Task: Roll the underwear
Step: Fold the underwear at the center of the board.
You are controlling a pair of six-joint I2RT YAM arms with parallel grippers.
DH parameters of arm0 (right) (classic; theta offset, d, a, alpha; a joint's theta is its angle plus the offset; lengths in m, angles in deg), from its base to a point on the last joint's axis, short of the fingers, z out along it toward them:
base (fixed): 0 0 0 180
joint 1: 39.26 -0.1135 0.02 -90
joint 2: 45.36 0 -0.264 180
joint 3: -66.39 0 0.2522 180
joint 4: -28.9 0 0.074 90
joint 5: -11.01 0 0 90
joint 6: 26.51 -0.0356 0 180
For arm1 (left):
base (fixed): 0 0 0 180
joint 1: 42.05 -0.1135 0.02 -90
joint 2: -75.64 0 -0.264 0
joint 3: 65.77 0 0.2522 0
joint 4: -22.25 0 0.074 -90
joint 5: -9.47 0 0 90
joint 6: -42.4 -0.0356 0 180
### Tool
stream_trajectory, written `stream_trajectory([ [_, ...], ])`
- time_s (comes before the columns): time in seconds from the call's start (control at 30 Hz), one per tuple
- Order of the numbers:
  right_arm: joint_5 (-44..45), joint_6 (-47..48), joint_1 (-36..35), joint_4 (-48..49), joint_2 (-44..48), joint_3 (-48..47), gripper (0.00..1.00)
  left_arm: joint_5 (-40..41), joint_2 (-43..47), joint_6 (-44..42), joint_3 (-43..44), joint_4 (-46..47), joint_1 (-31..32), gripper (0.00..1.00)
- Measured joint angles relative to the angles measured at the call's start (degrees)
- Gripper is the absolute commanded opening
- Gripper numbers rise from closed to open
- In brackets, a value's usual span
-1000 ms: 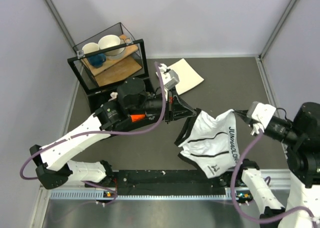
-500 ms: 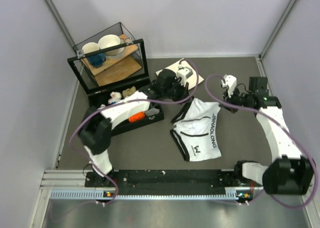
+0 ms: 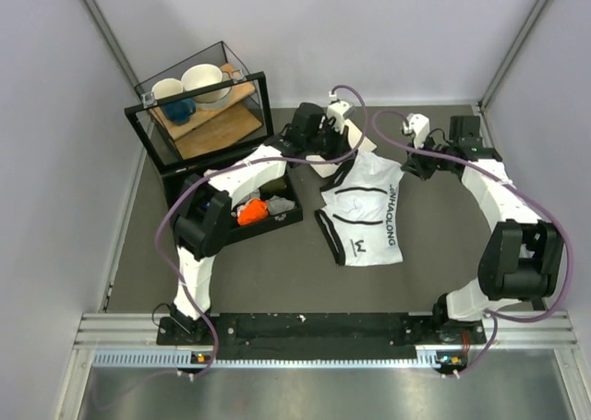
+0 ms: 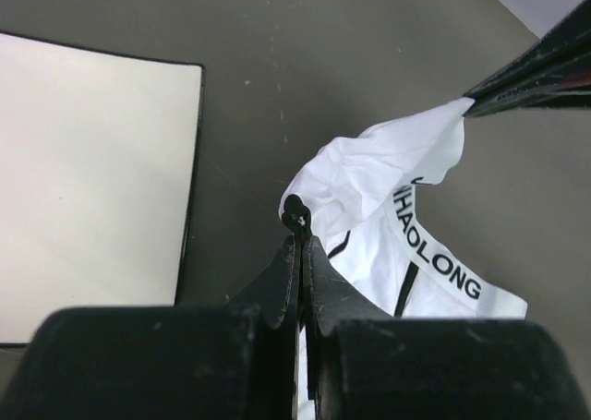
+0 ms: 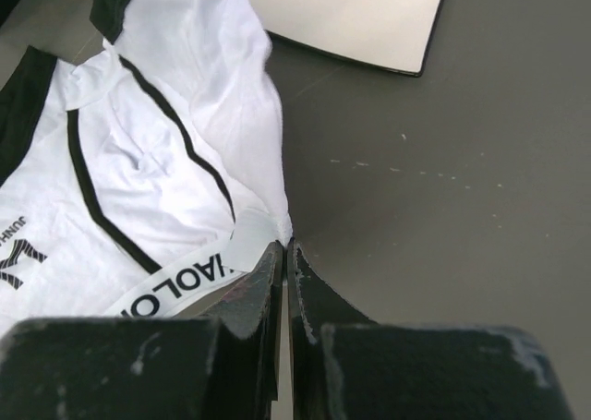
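The underwear (image 3: 369, 219) is white with black trim and a lettered waistband, and it lies spread on the dark table, its far edge lifted. My left gripper (image 3: 345, 165) is shut on the underwear's far left corner; the left wrist view shows a bit of black trim (image 4: 295, 213) pinched at the tips of the left gripper (image 4: 299, 235). My right gripper (image 3: 406, 167) is shut on the far right corner. In the right wrist view the right gripper (image 5: 284, 248) clamps the end of the waistband (image 5: 199, 277). Between the two grips the underwear (image 4: 388, 185) hangs in a slack fold.
A white square plate (image 4: 92, 171) lies just beyond the garment, seen too at the top of the right wrist view as the plate (image 5: 355, 14). A glass-sided box (image 3: 199, 106) with bowls stands at the far left. A black tray (image 3: 294, 219) with cloth bundles sits in front of it.
Both arms have stretched out toward the far side, carrying the underwear away from the near edge. The garment has come down from hanging to trailing on the table.
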Motion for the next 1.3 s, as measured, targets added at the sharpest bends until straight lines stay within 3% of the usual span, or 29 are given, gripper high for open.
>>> stream_trajectory([
  [0.67,-5.3,6.7,0.0,-4.7,14.1,14.6,0.0,-9.1,13.8,-3.1,-21.9,2.1,1.9,0.0],
  [1.3,-5.7,16.9,0.0,-13.4,15.1,21.7,0.0,-11.5,15.6,-2.1,-31.5,1.7,5.8,0.0],
])
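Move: The underwear hangs from both shut grippers by its far edge. The near leg-hem corner, where that edge is heading, lies about 26 cm back from the left hand, 1 cm to its left and 15 cm below. The near waistband corner is about 23 cm straight back from the right hand and 13 cm below. The white board's middle is about 10 cm ahead of the left hand and 4 cm left. The black box's middle is some 31 cm left of that hand and 7 cm back. The underwear's lifted far edge is drawn back towards the robot over the half lying on the table, both hands keeping their pinch: the left goes about 16 cm back, the right about 14. Both sink 7 cm or so as they travel, mostly late, the left drifting slightly left. The wrists tip down a little, the left turning some 15 degrees clockwise, the right about as much counter-clockwise. ##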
